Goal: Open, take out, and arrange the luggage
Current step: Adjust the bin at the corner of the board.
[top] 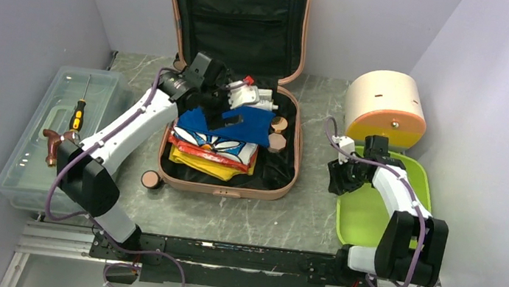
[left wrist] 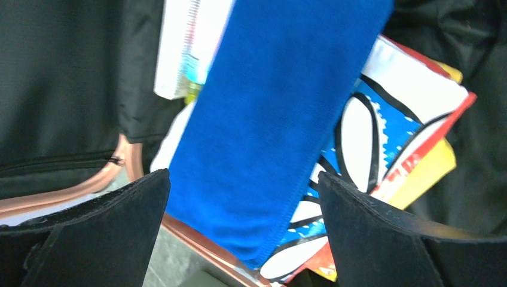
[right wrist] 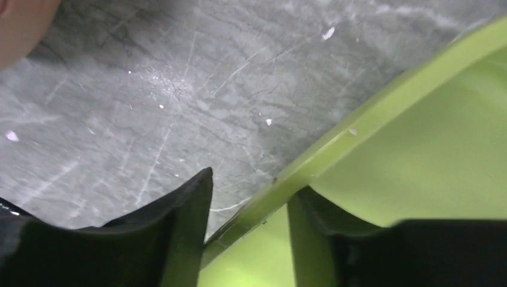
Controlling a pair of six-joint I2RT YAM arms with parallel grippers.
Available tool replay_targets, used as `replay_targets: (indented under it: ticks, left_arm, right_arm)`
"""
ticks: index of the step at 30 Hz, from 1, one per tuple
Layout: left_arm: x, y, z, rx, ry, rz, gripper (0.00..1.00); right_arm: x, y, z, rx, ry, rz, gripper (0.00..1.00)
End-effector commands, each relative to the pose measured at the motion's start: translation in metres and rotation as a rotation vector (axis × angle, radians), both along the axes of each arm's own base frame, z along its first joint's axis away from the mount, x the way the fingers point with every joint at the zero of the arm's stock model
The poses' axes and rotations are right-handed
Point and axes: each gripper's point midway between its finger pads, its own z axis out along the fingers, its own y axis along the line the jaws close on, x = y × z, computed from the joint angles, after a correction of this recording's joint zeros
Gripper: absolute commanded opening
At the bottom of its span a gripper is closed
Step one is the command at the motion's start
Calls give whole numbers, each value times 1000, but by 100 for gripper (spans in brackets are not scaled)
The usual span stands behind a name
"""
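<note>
The salmon-pink luggage [top: 220, 186] lies open on the table, its black-lined lid [top: 239, 15] standing against the back wall. Inside it are a blue cloth [top: 252, 125] [left wrist: 281, 107], a folded stack of red, yellow and blue-white printed items [top: 209, 151] [left wrist: 382, 137], and wooden discs [top: 279, 133]. My left gripper [top: 235, 116] [left wrist: 244, 176] hangs open just above the blue cloth, holding nothing. My right gripper [top: 342, 179] [right wrist: 252, 182] straddles the left rim of the lime-green tray [top: 376, 215] [right wrist: 335, 143], one finger outside and one inside, with a small gap left.
A clear plastic bin [top: 29, 166] stands at the left with a screwdriver [top: 78, 114] and a brown-handled tool [top: 52, 144] on its lid. A peach and orange cylinder [top: 386, 105] sits behind the tray. One wooden disc [top: 151, 180] lies on the table by the luggage's front left corner.
</note>
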Motion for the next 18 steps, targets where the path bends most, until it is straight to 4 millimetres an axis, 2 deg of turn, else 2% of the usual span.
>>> replay_targets:
  ticks: [1, 3, 5, 11, 18]
  left_arm:
    - [-20, -3, -8, -45, 48, -26, 100]
    - [-23, -1, -6, -49, 49, -24, 100]
    - [-24, 0, -2, -52, 46, -22, 99]
    - [-29, 3, 10, -64, 35, -20, 100]
    - [-36, 6, 26, -84, 9, -26, 99]
  right_arm:
    - [1, -4, -1, -24, 59, 8, 41]
    - [0, -5, 0, -28, 73, -3, 37]
    - [0, -7, 3, -43, 64, -10, 28]
    - [-6, -8, 29, -74, 38, -10, 10]
    - [-32, -14, 60, -125, 62, 29, 0]
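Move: The right fingers, partly closed, already straddle the left rim of the green bin, at the hand point; the bin's middle is about 14 cm right, 1 back and 3 below. The orange-fronted drum stands some 22 cm ahead and 11 right, its middle 4 cm higher; the open suitcase's middle is about 33 cm left and 10 ahead. From the left hand, over the suitcase, that rim lies some 36 cm right, 13 back and 18 below. Finish closing the right gripper to pinch the bin's left rim, then keep the grip and draw the hand back about 3 cm, lifting it about as far late in the pull while the wrist tips some 10 degrees. Meanwhile ease the open, empty left hand back about 3 cm over the clothes, dipping a little before it rises. ##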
